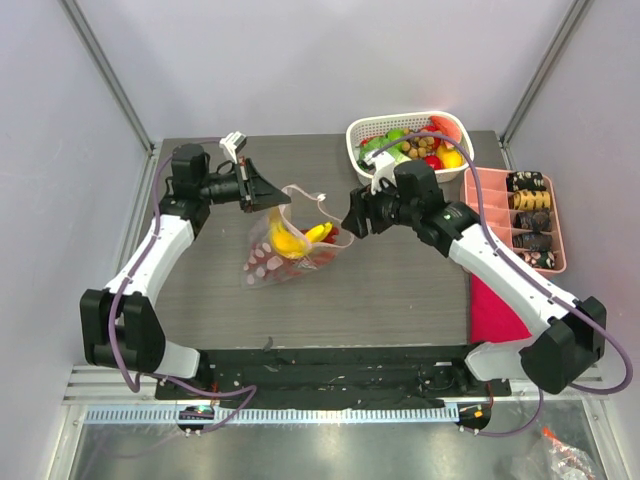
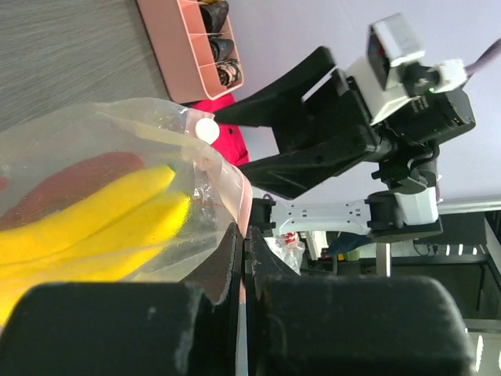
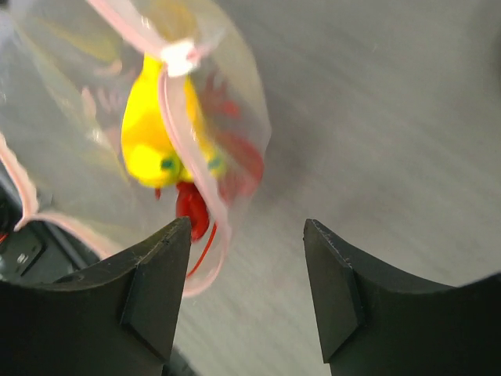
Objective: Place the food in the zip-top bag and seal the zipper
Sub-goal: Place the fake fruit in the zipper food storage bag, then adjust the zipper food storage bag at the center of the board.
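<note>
The clear zip-top bag [image 1: 283, 250] hangs over the table centre with its mouth open toward the right. My left gripper [image 1: 278, 195] is shut on the bag's pinkish zipper strip [image 2: 245, 200] and holds it up. Inside lie yellow bananas [image 2: 94, 223] and a red chilli [image 2: 74, 178]. In the right wrist view the bananas [image 3: 153, 137] and a red piece [image 3: 190, 207] show through the plastic. My right gripper [image 1: 347, 220] stands open just right of the bag mouth with nothing between its fingers [image 3: 160, 262]. More food [image 1: 420, 148] fills the white basket [image 1: 400, 121].
A pink compartment tray [image 1: 482, 215] with dark brown items runs along the right edge. A red flat piece [image 1: 488, 312] lies in front of it. The basket stands at the back right, close behind my right arm.
</note>
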{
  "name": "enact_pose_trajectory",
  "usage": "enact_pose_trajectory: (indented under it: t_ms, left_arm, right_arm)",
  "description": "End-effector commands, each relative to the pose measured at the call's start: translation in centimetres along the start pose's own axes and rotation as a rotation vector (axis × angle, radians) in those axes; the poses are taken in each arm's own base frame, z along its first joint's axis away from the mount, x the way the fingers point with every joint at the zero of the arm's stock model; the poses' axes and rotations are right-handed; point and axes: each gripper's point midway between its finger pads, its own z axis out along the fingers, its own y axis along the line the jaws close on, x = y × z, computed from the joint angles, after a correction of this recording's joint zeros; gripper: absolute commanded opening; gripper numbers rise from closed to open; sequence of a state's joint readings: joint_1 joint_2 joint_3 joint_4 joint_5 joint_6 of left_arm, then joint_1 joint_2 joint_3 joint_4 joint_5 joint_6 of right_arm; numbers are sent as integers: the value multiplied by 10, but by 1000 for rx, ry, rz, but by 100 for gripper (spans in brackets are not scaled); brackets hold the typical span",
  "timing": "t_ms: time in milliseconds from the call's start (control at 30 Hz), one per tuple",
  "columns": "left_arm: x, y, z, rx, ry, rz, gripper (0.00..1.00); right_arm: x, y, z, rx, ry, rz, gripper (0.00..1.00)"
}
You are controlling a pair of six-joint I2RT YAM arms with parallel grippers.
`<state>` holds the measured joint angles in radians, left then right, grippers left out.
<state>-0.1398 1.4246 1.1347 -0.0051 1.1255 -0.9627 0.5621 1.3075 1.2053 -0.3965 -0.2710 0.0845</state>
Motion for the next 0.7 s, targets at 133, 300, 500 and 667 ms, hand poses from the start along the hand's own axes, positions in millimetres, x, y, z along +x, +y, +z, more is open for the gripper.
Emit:
enact_pose_trajectory:
  t_ms: [133,300,500,667]
  left_arm:
    - [6,-19,-11,-15,-13,115,0]
    - [10,-18,-15,-36,-13,119,0]
    - [17,-26,-19,-37,-5,113,0]
    - [23,-11,-32,-196,-9,207,0]
  right_arm:
    - [15,28,-11,-130,67,65,63]
    - [27,31,7,-176,123,126,59]
    - [33,30,24,-168,153,212,16]
    - [-30,61,-12,-272,6,242,1]
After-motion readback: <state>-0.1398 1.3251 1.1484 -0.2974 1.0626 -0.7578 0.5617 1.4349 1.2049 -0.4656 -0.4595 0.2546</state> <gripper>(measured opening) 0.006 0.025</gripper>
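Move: The near right stretch of the zip-top bag's open rim hangs just by the right hand's open fingers, about 2 cm back, 2 cm to the left and 4 cm below. From that hand the white zip slider is some 7 cm left and 5 cm ahead, 2 cm lower; the bananas inside the bag are 12 cm left, 3 cm back and about 12 cm down. For the left hand, pinching the rim's other side, that same stretch is roughly 11 cm right, 7 cm back and 8 cm lower. Down by about 5 cm, after first drawing back 2.5 cm, the right hand sinks to the bag's near right rim while easing left and tipping some 20 degrees steeper, then shuts its open fingers and pinches the zipper edge. The left hand keeps its pinch on the rim and draws back about 2.5 cm. ##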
